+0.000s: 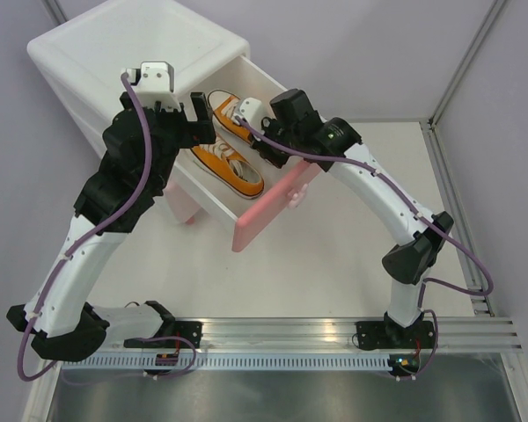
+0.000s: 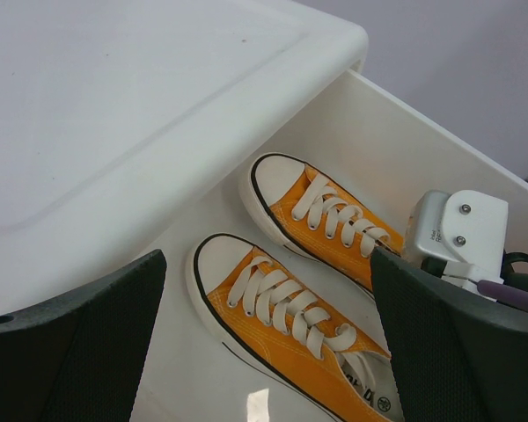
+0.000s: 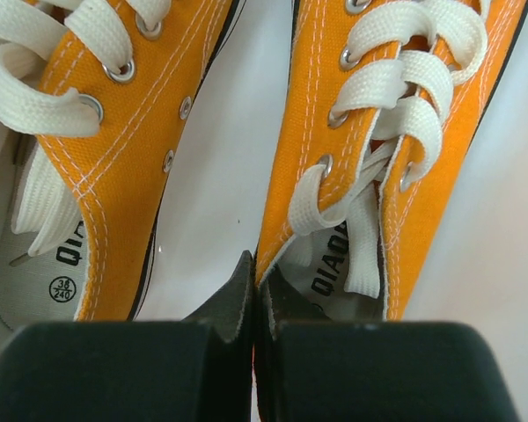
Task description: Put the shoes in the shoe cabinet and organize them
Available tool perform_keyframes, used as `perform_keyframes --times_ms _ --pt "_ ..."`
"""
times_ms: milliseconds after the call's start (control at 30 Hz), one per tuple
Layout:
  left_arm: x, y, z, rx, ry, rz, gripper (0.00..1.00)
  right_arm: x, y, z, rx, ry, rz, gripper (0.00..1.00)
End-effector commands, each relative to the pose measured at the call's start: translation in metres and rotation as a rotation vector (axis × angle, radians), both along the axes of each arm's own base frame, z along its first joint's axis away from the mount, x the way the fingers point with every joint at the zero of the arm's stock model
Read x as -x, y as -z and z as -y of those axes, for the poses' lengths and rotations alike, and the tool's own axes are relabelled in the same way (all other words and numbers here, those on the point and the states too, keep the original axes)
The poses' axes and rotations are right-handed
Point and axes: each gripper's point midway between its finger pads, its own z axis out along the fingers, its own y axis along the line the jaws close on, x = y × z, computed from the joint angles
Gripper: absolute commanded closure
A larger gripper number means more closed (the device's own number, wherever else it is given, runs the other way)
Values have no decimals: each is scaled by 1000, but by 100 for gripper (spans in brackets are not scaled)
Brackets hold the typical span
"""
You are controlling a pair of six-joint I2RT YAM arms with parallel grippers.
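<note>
The white shoe cabinet (image 1: 132, 44) stands at the back left with its top drawer pulled out, pink front (image 1: 273, 207) toward the table's middle. Two orange shoes lie side by side in the drawer: the near one (image 1: 229, 165) (image 2: 282, 325) and the far one (image 1: 222, 107) (image 2: 326, 211). My left gripper (image 1: 196, 119) (image 2: 268, 352) hangs open above the near shoe and touches nothing. My right gripper (image 1: 249, 123) (image 3: 257, 290) is shut on the heel-side collar of the far shoe (image 3: 405, 132). The other orange shoe (image 3: 114, 132) lies beside it.
A pink cabinet foot (image 1: 183, 207) rests on the white table. A metal rail (image 1: 334, 330) runs along the near edge by the arm bases. A raised frame (image 1: 453, 176) borders the table's right side. The white drawer wall (image 2: 405, 123) stands beyond the far shoe.
</note>
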Motion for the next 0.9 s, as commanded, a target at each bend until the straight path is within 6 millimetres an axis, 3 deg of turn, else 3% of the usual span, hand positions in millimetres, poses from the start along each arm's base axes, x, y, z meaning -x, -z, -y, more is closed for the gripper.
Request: perform_keyframes --times_ms 0,600,667,867 --pt "1 -20 -5 -8 -10 54 0 -6 -23 -6 -28 -13 87 99" --pt "1 -19 -4 -6 -7 53 0 15 -25 14 33 15 71 99" --pt "0 -18 -4 -4 -7 50 0 15 -26 15 33 18 73 96" --pt "1 -18 -3 -3 -2 50 0 14 -29 13 17 23 76 73"
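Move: Already inside the open upper drawer, the right hand has the far orange shoe pinched by its collar near the heel; the shoe's middle is about 3 cm ahead, 4 cm left and 3 cm below. The near orange shoe lies some 8 cm left, 5 cm back and 4 cm lower; the pink drawer front is roughly 12 cm back and 3 cm right, 4 cm lower. From the left hand, the far shoe is about 9 cm ahead, 8 cm right and 19 cm below. Easing down and back by about 1 cm each, the right hand keeps its pinch on the collar and lowers the far shoe towards the drawer floor, drifting slightly right and dipping its left side a few degrees. Then it stops and parts its fingers to about a quarter open, lifting barely half a centimetre, with the collar edge still between the tips. ##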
